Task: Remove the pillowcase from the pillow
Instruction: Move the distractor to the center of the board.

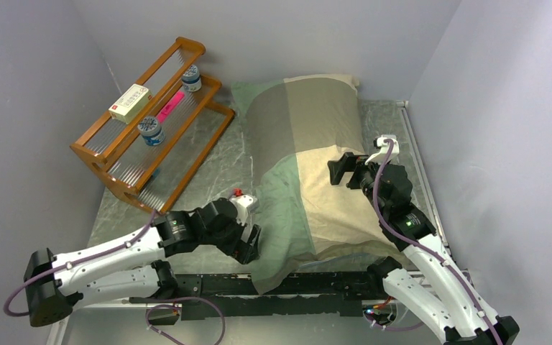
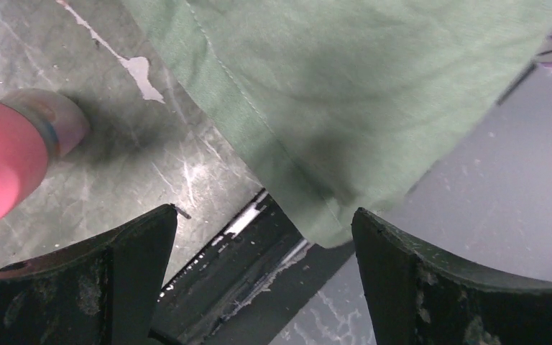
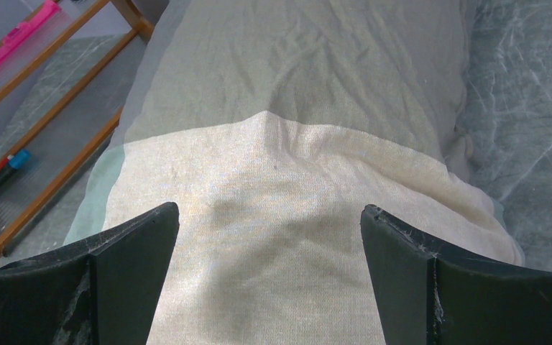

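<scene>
The pillowcase [image 1: 309, 165], in big beige, olive and green checks, lies filled out lengthwise on the table; the pillow is hidden inside it. The cover's green near-left corner [image 2: 330, 108] hangs over the table's front edge. My left gripper [image 1: 250, 246] is open beside that corner. In the left wrist view the cloth's tip ends just above the gap of the left gripper [image 2: 266, 223], close to the right finger, with nothing held. My right gripper [image 1: 339, 171] hovers open over the beige patch [image 3: 273, 215]; nothing lies between the wide-apart fingers of the right gripper [image 3: 269, 212].
A wooden two-tier rack [image 1: 154, 136] stands at the left, holding a white box [image 1: 129, 101], a pink marker [image 1: 170, 106] and two small jars. A black rail [image 2: 259, 251] runs along the table's front edge. A blurred pink object [image 2: 0, 165] sits close to the left wrist camera.
</scene>
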{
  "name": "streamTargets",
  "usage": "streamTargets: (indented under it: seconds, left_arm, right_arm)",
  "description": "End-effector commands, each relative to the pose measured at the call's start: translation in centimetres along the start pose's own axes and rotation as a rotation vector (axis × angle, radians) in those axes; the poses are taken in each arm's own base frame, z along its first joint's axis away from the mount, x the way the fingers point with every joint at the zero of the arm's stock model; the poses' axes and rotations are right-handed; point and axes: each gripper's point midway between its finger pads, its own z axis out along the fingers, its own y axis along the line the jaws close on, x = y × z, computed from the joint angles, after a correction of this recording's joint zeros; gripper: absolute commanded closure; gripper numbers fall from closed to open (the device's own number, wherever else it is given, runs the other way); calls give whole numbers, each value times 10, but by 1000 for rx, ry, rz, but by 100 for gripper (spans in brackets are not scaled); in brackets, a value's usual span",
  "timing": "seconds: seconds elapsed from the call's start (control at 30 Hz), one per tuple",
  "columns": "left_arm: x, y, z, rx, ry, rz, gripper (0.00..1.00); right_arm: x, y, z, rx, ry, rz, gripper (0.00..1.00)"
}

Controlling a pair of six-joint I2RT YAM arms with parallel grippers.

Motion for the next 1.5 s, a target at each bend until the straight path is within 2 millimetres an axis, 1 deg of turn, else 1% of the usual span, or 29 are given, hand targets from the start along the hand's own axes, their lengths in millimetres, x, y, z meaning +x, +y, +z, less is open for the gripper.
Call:
streamTargets:
  seconds: [0.0, 0.07, 0.17, 0.23, 0.27, 0.37, 0.43, 0.47, 0.5, 0.53, 0.63, 0.7, 0.77, 0.83, 0.9, 0.93, 1.03, 1.2, 1.33, 1.4, 1.47]
  left_arm:
    - [-5, 23, 20, -148, -52, -6, 3]
    - [-4, 33, 30, -194, -60, -1, 3]
    - [-14, 43, 40, -241, -107, 13, 3]
    - [-22, 54, 44, -301, -144, 29, 3]
    - [-27, 62, 46, -347, -156, 34, 3]
    - [-45, 86, 50, -438, -186, 38, 3]
    - [-57, 100, 53, -461, -206, 33, 3]
    - [-64, 113, 53, -479, -218, 7, 3]
    - [-70, 118, 54, -482, -230, -2, 3]
    - [-78, 130, 51, -502, -249, -29, 2]
    - [-98, 156, 46, -569, -305, -74, 3]
    - [-111, 169, 45, -594, -339, -107, 3]
    - [-127, 176, 46, -583, -376, -141, 3]
    - [-137, 182, 47, -574, -391, -166, 2]
    - [-143, 184, 47, -557, -398, -183, 3]
    - [-146, 181, 47, -540, -398, -185, 3]
    - [-150, 166, 43, -470, -404, -188, 3]
    - [-157, 139, 31, -350, -437, -196, 3]
    - [-159, 120, 38, -231, -448, -221, 3]
    - [-160, 122, 44, -225, -461, -229, 3]
    - [-155, 131, 55, -254, -432, -234, 3]
  right_arm:
    - [-20, 8, -3, -23, -50, 5, 0]
    - [-20, 7, -3, -21, -50, 4, 0]
    - [-21, 6, -5, -16, -53, 2, 0]
    - [-20, 5, -5, -12, -55, 1, 0]
    - [-20, 6, -5, -14, -54, 2, 0]
    - [-20, 7, -4, -19, -52, 1, 0]
    - [-20, 7, -4, -19, -49, -2, 0]
    - [-20, 7, -5, -17, -50, -3, 0]
    - [-20, 7, -5, -17, -52, -5, 0]
    - [-20, 6, -6, -13, -53, -5, 0]
    - [-19, 4, -7, -5, -54, -7, 0]
    - [-18, 4, -8, -4, -54, -6, 0]
    - [-17, 4, -8, -4, -50, -8, 0]
    - [-18, 3, -8, -2, -50, -10, 0]
    - [-19, 2, -11, 3, -56, -12, 0]
    - [-20, 2, -12, 7, -59, -13, 0]
    - [-22, -2, -15, 26, -68, -17, 0]
    - [-17, -6, -15, 52, -55, -9, 0]
    - [-19, -4, -14, 46, -53, -7, 0]
    - [-21, -4, -14, 50, -53, -7, 0]
    - [-21, -5, -15, 52, -53, -7, 0]
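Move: From the left gripper, the pink-capped bottle stands about 7 cm ahead and 6 cm to the left, its middle some 6 cm lower. The pillow in its case has its middle about 21 cm ahead and 15 cm to the right, 7 cm lower; the wooden shelf lies roughly 32 cm ahead and 25 cm left, about 3 cm lower. From the right gripper, the bottle is about 12 cm back, 27 cm to the left and 20 cm below. Sweep the left gripper forward about 20 cm, open all the way: first dip some 7 cm while veering left, so that it runs low through the bottle's spot beside the pillowcase edge. Swing the fingers some 30 degrees counter-clockwise and tip them up a little, then finish by lifting back to the starting height and easing right about 4 cm. ##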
